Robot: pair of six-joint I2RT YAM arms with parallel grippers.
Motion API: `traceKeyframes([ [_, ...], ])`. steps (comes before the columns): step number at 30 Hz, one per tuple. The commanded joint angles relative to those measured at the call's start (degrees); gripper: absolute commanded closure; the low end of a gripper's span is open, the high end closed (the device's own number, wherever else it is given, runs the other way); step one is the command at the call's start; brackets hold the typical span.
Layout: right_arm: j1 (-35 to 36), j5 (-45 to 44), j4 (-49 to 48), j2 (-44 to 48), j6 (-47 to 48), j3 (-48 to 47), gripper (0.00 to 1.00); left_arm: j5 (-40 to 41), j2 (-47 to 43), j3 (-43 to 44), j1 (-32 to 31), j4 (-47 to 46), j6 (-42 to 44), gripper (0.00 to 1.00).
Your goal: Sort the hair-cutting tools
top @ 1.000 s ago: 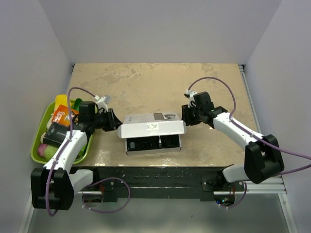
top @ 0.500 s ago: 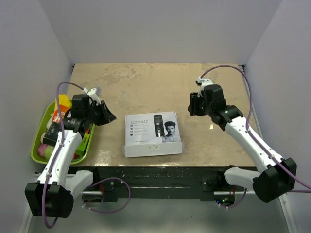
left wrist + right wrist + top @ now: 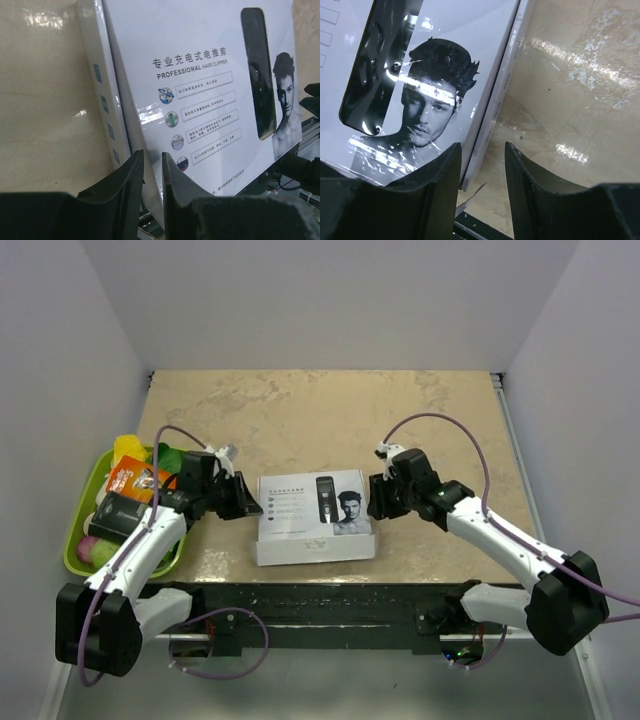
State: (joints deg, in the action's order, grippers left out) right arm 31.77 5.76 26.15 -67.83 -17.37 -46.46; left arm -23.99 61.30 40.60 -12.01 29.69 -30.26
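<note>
A white box [image 3: 300,508] lies shut in the middle of the table, its printed lid facing up. A dark oblong on the lid [image 3: 325,498] shows a black clipper [image 3: 257,85]; I cannot tell whether it is a print or a window. The other hair-cutting tools are hidden. My left gripper [image 3: 252,508] sits low at the box's left edge [image 3: 107,115], its jaws a narrow gap apart [image 3: 152,152], holding nothing. My right gripper [image 3: 372,498] stands open at the box's right edge [image 3: 495,100], its gap [image 3: 482,145] mostly over bare table.
A green tray [image 3: 72,545] at the left edge holds colourful packets and fruit [image 3: 130,480], close behind my left arm. The table's black front rail [image 3: 320,595] runs just below the box. White walls close in the left, far and right sides.
One second ago the lid stood raised between both grippers, showing the black insert. It then dropped shut and both arms pulled back. Now both grippers are back at the box's sides.
</note>
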Motion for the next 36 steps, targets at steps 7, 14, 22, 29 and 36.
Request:
traceKeyframes([
  [7, 2.33, -0.13, -8.83, -5.28, -3.02, 4.61, 0.56, 6.66, 6.11, -4.91, -2.57, -5.08, -5.68, 0.74],
  [14, 4.0, -7.67, -10.6, -8.54, -6.53, 6.2, 0.55, 10.28, 13.22, -5.09, -6.09, -6.57, -7.35, 0.74],
  [22, 4.0, -10.94, -15.77, -17.06, -12.77, 6.38, 0.55, 10.54, 21.14, -2.37, -6.71, -10.27, -7.8, 0.75],
  [29, 3.92, -9.19, -20.53, -25.67, -15.42, 2.96, 0.56, 10.02, 32.54, 7.01, -6.71, -12.46, -6.74, 0.76],
  [36, 1.55, -9.98, -18.86, -35.43, -13.23, -9.51, 0.56, 9.66, 45.56, 23.63, -6.36, -9.14, -4.72, 0.8],
])
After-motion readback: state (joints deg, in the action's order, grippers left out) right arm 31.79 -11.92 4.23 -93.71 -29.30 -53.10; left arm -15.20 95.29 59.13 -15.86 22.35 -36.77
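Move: The closed clipper box lies between the two hands. Its middle is about 13 cm right of the left hand and 3 cm ahead, and some 13 cm left of the right hand and 3 cm ahead, roughly 8 cm below both, with its lid not quite flush. The green basket stands around 29 cm to the left of the left hand, about level with it in reach and some 8 cm lower. Both hands first come down about 5 cm onto the lid's two side edges, left fingertips on the left edge and right fingers at the right edge, fingers keeping their narrow gaps. Then, staying low and easing slightly in towards each other, they drive forward faster and faster, about 11 cm, pushing the box away from the robot, while the right hand turns some 20 degrees clockwise and the left tips about 10 degrees. ##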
